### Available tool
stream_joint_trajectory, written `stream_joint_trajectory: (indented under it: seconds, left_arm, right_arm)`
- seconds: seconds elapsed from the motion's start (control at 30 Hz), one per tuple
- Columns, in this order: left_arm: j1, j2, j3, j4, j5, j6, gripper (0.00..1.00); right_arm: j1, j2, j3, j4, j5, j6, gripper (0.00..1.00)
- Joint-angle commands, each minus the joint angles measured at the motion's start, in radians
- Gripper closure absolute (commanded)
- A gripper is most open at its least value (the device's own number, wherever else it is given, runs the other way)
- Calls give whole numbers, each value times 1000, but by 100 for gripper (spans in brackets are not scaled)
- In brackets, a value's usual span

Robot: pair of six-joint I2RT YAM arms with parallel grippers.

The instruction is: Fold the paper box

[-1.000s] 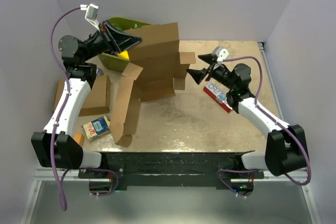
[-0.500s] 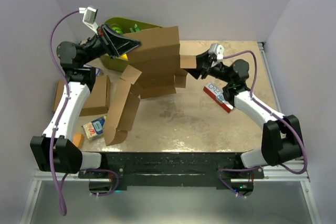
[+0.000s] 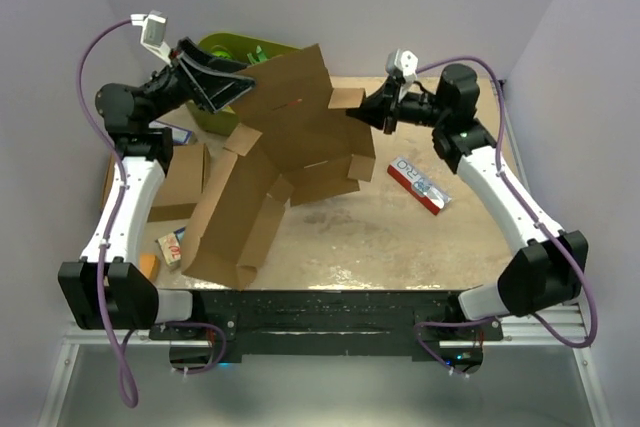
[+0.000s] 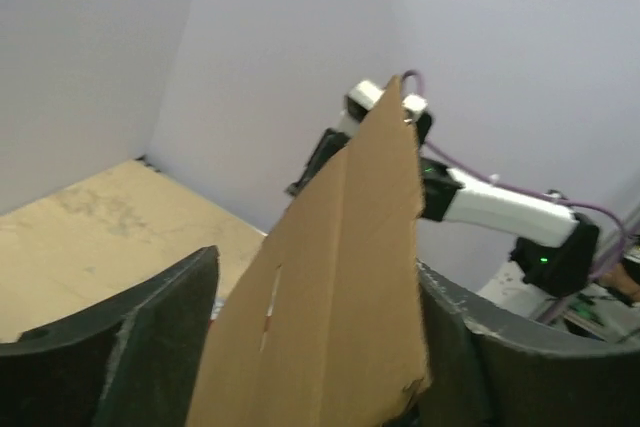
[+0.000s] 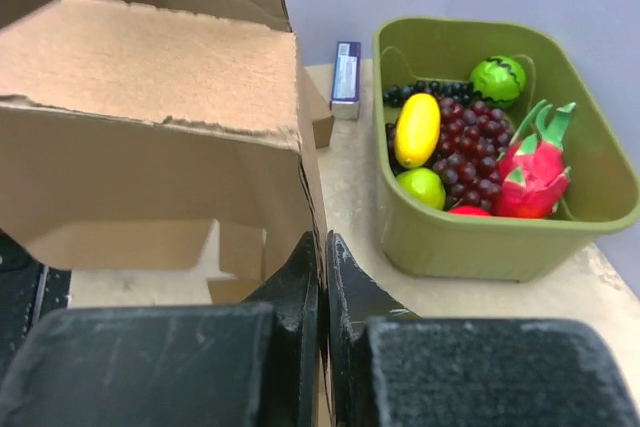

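The paper box (image 3: 290,137) is a brown die-cut sheet, partly unfolded, propped up and tilted over the table's middle, its long lower panel (image 3: 230,227) reaching the near left. My right gripper (image 3: 362,112) is shut on a side flap at the box's upper right; in the right wrist view the closed fingertips (image 5: 322,239) pinch the cardboard edge of the paper box (image 5: 150,127). At the box's upper left corner my left gripper (image 3: 238,87) stands open. A panel of the paper box (image 4: 330,297) rises between the spread jaws of the left gripper (image 4: 315,262), with a gap beside the left finger.
A green tub (image 5: 500,237) of fruit stands at the back left, behind the left gripper, with a small blue carton (image 5: 346,72) beside it. Another brown box (image 3: 180,182) lies at the left. A red-and-white carton (image 3: 420,185) lies right of centre. Small packets (image 3: 170,247) sit near the left front.
My right gripper reached the side flap, shut on it and drew it up and back. My left gripper opened. The box tipped, its lower panel swinging toward the front.
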Motion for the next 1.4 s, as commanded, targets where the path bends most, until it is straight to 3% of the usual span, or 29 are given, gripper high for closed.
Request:
stream_joint_trajectory:
  seconds: [0.0, 0.03, 0.07, 0.1, 0.13, 0.2, 0.23, 0.33, 0.5, 0.57, 0.67, 0.77, 0.9, 1.37]
  left_arm:
    - [95, -63, 6, -198, -39, 206, 16]
    - [111, -97, 28, -281, -98, 353, 14]
    - [126, -114, 51, -473, -143, 446, 12]
    - [126, -149, 76, -580, -203, 644, 10]
    - [126, -166, 98, -669, -347, 725, 9]
    - [125, -229, 131, -835, -489, 875, 8]
    - [125, -253, 135, -866, -615, 913, 7]
    - [93, -318, 142, -906, -698, 1036, 6]
    - [-223, -347, 119, -928, -691, 1293, 8]
    - [-326, -358, 107, -928, -764, 1335, 8]
    - [-428, -343, 108, -935, -757, 1376, 7]
    - [-537, -265, 134, -969, -745, 1416, 7]
    - [-663, -116, 165, -1004, -847, 1508, 6]
    - [-700, 24, 113, -903, -979, 1547, 8]
  right_arm:
    - [0, -41, 221, -509, 76, -176, 100]
    - [-1, -41, 286, -571, 108, -196, 100]
    - [-1, -38, 314, -687, 129, -238, 100]
    - [0, -35, 341, -738, 143, -251, 100]
    - [-1, -23, 398, -787, 160, -265, 100]
    - [-1, -1, 456, -935, 208, -301, 100]
    - [0, 17, 501, -973, 226, -309, 100]
    - [2, 36, 544, -1050, 246, -322, 100]
    - [14, 103, 584, -1082, 275, -289, 100]
    - [23, 135, 614, -1108, 281, -288, 100]
    - [45, 210, 656, -1136, 306, -289, 100]
    - [65, 280, 694, -1153, 332, -285, 100]
    - [75, 316, 681, -1113, 324, -271, 100]
    - [77, 339, 619, -1067, 272, -292, 100]
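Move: Between the left hand's opening fingers lies the near-left edge of the paper box; the box's middle is about 10 cm to that hand's right, 4 cm back and 20 cm lower. The fruit bin stands some 25 cm ahead of the left hand and 40 cm below, neither left nor right. From the right hand, which pinches the far-right wall, the box's middle is roughly 22 cm left, 5 cm back and 8 cm lower; the red-and-white carton sits 8 cm ahead, 13 cm right, 34 cm down. Coming free of the box edge, the left hand spreads its fingers fully and swings about 10 cm out to its left, then sweeps some 22 cm right and down over the box towards the right gripper, fingers turning to dip slightly below level. The right hand keeps its pinch on the wall, lifts about 4 cm, then lowers it some 13 cm, tipping its fingers roughly 35 degrees down. ##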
